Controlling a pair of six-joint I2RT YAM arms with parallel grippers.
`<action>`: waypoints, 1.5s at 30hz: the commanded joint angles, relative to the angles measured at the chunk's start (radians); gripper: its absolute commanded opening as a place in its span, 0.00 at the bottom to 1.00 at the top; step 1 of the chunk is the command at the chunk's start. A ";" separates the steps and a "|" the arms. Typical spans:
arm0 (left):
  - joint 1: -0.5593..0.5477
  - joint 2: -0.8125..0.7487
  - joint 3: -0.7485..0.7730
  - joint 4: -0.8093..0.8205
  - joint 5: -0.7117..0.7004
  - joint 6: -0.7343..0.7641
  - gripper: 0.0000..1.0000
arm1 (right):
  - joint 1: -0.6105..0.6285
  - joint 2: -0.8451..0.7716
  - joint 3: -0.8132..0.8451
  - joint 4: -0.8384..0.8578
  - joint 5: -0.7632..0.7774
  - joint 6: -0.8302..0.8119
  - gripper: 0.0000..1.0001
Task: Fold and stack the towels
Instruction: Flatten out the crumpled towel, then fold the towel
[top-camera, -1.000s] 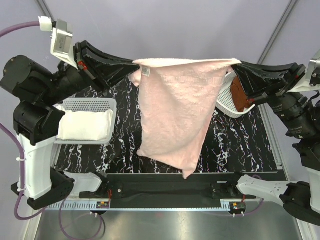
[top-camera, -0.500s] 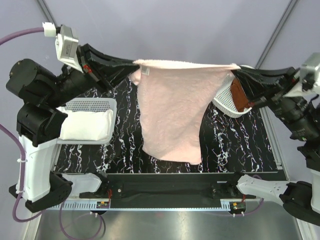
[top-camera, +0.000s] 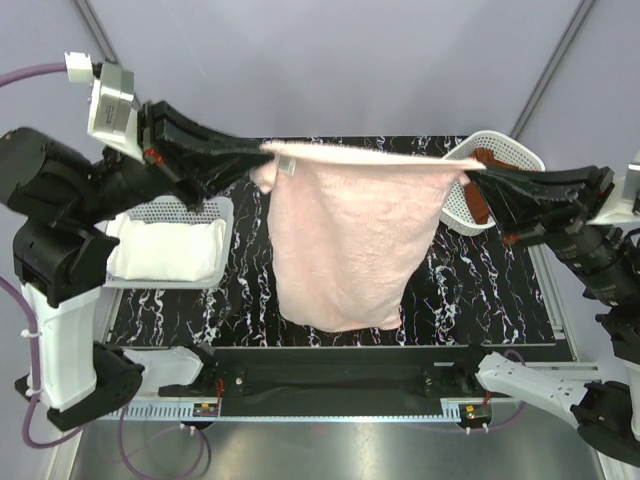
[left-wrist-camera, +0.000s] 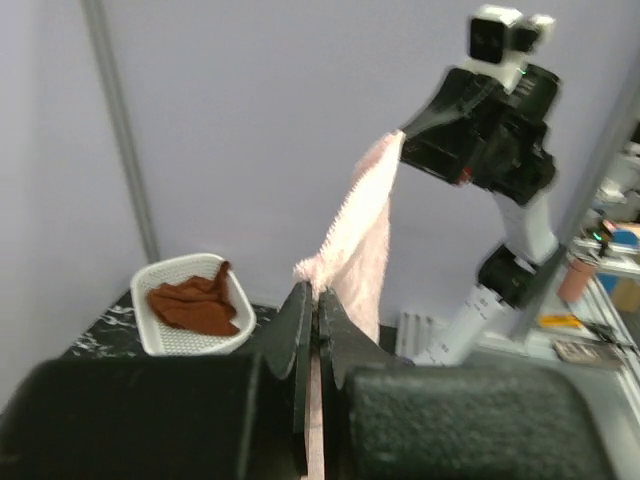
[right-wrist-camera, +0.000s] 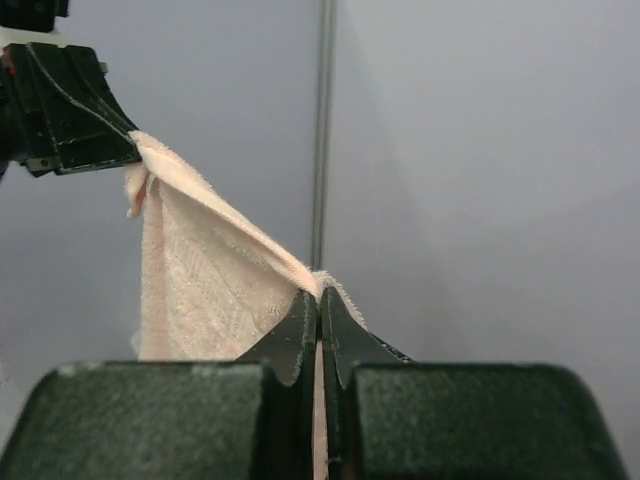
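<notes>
A pale pink towel (top-camera: 345, 235) hangs high above the marbled black table (top-camera: 480, 290), stretched by its top edge between both arms. My left gripper (top-camera: 264, 152) is shut on its left top corner, my right gripper (top-camera: 470, 170) shut on the right top corner. From the left wrist the pink towel (left-wrist-camera: 360, 240) runs from my left gripper (left-wrist-camera: 315, 295) up to the other arm; from the right wrist the pink towel (right-wrist-camera: 200, 270) runs away from my right gripper (right-wrist-camera: 319, 298). A folded white towel (top-camera: 168, 250) lies in the left basket (top-camera: 180, 209). The rust-brown towel (top-camera: 480, 205) sits crumpled in the right basket (top-camera: 505, 148).
A black bar (top-camera: 330, 375) runs along the table's near edge between the arm bases. Grey walls with metal posts (top-camera: 555, 60) stand behind. The left wrist view shows the brown towel (left-wrist-camera: 195, 305) in its white basket (left-wrist-camera: 165, 340).
Both grippers have shifted a little, the right one also coming down slightly, and the towel's top edge is now taut and level. Its lower part has swung and hangs more squarely.
</notes>
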 joint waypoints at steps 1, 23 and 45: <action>0.018 0.137 0.194 -0.157 -0.306 0.193 0.00 | -0.009 0.051 0.081 0.178 0.310 -0.140 0.00; 0.424 0.945 0.271 0.220 -0.238 0.221 0.00 | -0.537 1.223 0.555 0.198 0.057 -0.196 0.00; 0.431 0.881 -0.026 0.085 -0.170 0.417 0.00 | -0.623 1.213 0.195 0.204 -0.137 -0.236 0.00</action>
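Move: Both hands hold the pink towel's upper corners, stretched taut and hanging. The far part of the table, where it is to be laid, lies about 42 cm ahead of each hand, 2 cm left and some 62 cm below. The white-towel basket stands roughly 22 cm ahead and 30 cm left of the left hand, 60 cm down; the brown-towel basket about 39 cm ahead and 20 cm right of the right hand, 57 cm down. Forward in one fast swing, both hands fling the towel out over the table some 50 cm, level at first and then steeply down by about 40 cm, sinking the last stretch while easing back a few centimetres. Shut fingers keep their pinch on the corners; the wrists swing round to point farther forward and tip down roughly 30 degrees. ##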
